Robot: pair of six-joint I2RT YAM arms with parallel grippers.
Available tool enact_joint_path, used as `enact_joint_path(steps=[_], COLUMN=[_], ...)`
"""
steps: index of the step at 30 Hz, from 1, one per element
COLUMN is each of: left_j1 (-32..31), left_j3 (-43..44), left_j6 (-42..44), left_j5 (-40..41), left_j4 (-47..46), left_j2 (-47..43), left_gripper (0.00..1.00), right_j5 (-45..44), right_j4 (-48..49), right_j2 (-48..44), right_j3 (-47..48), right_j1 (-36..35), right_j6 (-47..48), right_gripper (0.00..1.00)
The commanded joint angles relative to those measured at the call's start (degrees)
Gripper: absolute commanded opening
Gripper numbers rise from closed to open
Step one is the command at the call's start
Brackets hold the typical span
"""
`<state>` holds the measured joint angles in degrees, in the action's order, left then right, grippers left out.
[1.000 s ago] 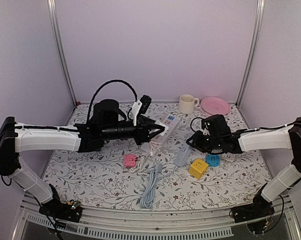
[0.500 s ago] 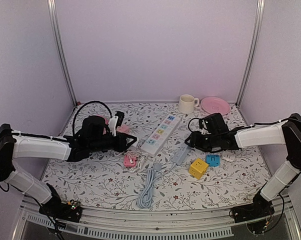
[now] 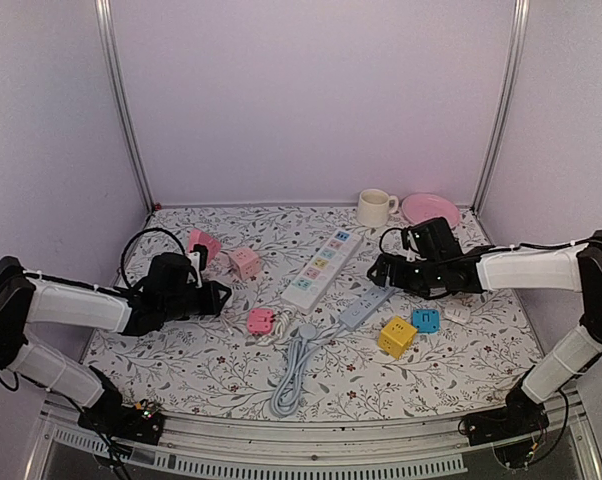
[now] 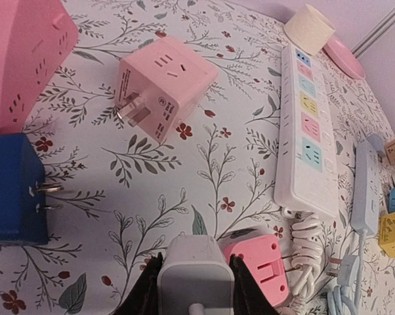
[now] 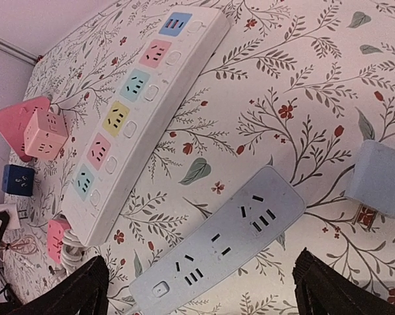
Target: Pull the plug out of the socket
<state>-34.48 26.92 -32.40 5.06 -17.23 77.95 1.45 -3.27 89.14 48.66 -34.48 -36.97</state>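
My left gripper (image 4: 195,260) is shut on a white plug (image 4: 196,281), held low over the table at the left (image 3: 213,293), clear of every socket. The plug's prongs are hidden. A white socket strip with coloured outlets (image 3: 321,265) (image 4: 306,138) (image 5: 138,111) lies in the middle with nothing plugged in. A grey-blue socket strip (image 3: 366,305) (image 5: 230,243) lies flat beside it, also with nothing plugged in. Above its far end, my right gripper (image 3: 379,270) (image 5: 201,279) stands wide open, one finger on each side, holding nothing.
A pink cube adapter (image 4: 165,85), a pink wedge-shaped adapter (image 4: 20,52) and a blue cube (image 4: 10,190) sit near my left gripper. A flat pink plug (image 3: 260,320), a coiled cable (image 3: 296,370), a yellow cube (image 3: 396,337), a small blue cube (image 3: 426,320), a cup (image 3: 374,208) and a pink plate (image 3: 430,210) are around.
My left arm has drawn back from the white strip to the left, carrying the plug. My right gripper has opened and let go of the grey-blue strip.
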Motion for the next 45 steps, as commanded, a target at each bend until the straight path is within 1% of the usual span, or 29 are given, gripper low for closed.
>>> enact_joint_path(steps=[1,2,6,7,8,11,12,13,20,26,29,32,35,39,42,43,45], left_j1=[1.6,1.7,1.8,1.8,1.8,1.9,1.9,1.9,2.3,4.0,6.5,9.4,12.9,17.4,20.6,21.5,23.2], left_j3=[-0.1,-0.1,-0.5,-0.7,-0.9,-1.2,-1.2,-1.2,0.7,2.3,3.5,4.9,4.8,3.6,1.1,-0.2,-3.2], left_j6=[0.4,0.4,0.3,0.2,0.1,-0.1,-0.1,0.2,2.4,4.5,5.2,5.4,6.8,8.1,10.9,13.5,15.7], left_j5=[0.0,0.0,-0.3,-0.3,-0.1,0.6,1.0,1.3,4.1,3.5,2.7,3.8,2.9,1.5,-0.5,-3.0,-5.2], left_j4=[-2.1,-2.0,-2.6,-2.8,-2.7,-2.5,-2.1,-1.8,2.9,4.5,6.1,8.4,8.5,6.2,1.1,-2.1,-8.4], left_j2=[1.4,1.5,1.4,1.3,1.1,-0.1,-0.7,-1.5,-9.0,-14.8,-17.4,-19.5,-20.9,-21.6,-22.2,-22.6,-23.3], left_gripper=[0.22,0.26,0.48,0.55,0.65,0.82,0.93,0.97,0.97,0.97,0.97,0.97,0.97,0.97,0.97,0.97,0.97], right_j5=[-6.0,-6.9,-10.9,-12.0,-13.2,-16.4,-17.4,-18.6,-25.4,-30.3,-33.7,-31.7,-25.4,-24.9,-22.7,-22.1,-21.8], right_j4=[-3.7,-4.4,-6.7,-7.2,-7.5,-8.3,-8.5,-8.6,-8.3,-4.0,0.3,8.0,14.6,25.0,30.2,31.9,36.7], right_j2=[-4.7,-5.5,-8.4,-9.4,-10.2,-12.0,-12.4,-12.8,-15.0,-18.2,-20.1,-23.1,-26.3,-27.1,-25.5,-24.5,-23.1], right_j3=[1.8,1.8,1.6,1.5,1.5,1.5,1.4,1.4,0.4,-1.8,-5.0,-10.9,-16.2,-21.6,-23.9,-24.8,-26.6], right_j1=[0.2,0.2,0.3,0.2,0.3,0.3,0.3,0.3,0.4,0.4,1.4,6.1,14.0,20.1,26.1,27.8,30.4], right_j6=[2.9,3.1,4.0,4.5,4.7,5.7,6.1,6.3,8.1,13.0,16.3,19.3,19.3,22.7,24.3,24.7,26.2], right_gripper=[0.99,0.99,0.99,0.99,0.99,0.99,0.99,0.99,0.99,0.99,0.99,0.99,0.99,0.99,0.99,0.99,0.99])
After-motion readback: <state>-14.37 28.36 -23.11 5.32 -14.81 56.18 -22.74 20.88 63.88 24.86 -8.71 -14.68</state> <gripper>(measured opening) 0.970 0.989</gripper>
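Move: The left hand still holds the white plug, just above bare table; the blue plug stands about 8 cm left and 4 ahead of the hand, the pink plug 8 right and 3 back, the pink cube plug 5 right and 10 ahead. The grey socket strip just released lies some 3 cm below the open right hand, 4 left and 3 back; the light-blue plug is 6 right and 2 ahead, the teal plug 8 right and 6 back. Down by under a centimetre, the left hand opens wide and lets go of the white plug, then climbs about 13 cm and swings 12 cm left, fingers tipping up. The right hand, already open, rises some 10 cm away from the grey socket strip while drifting right, then sweeps right to about 24 cm, sinking slightly, tipping up and turning some 30 degrees clockwise. ##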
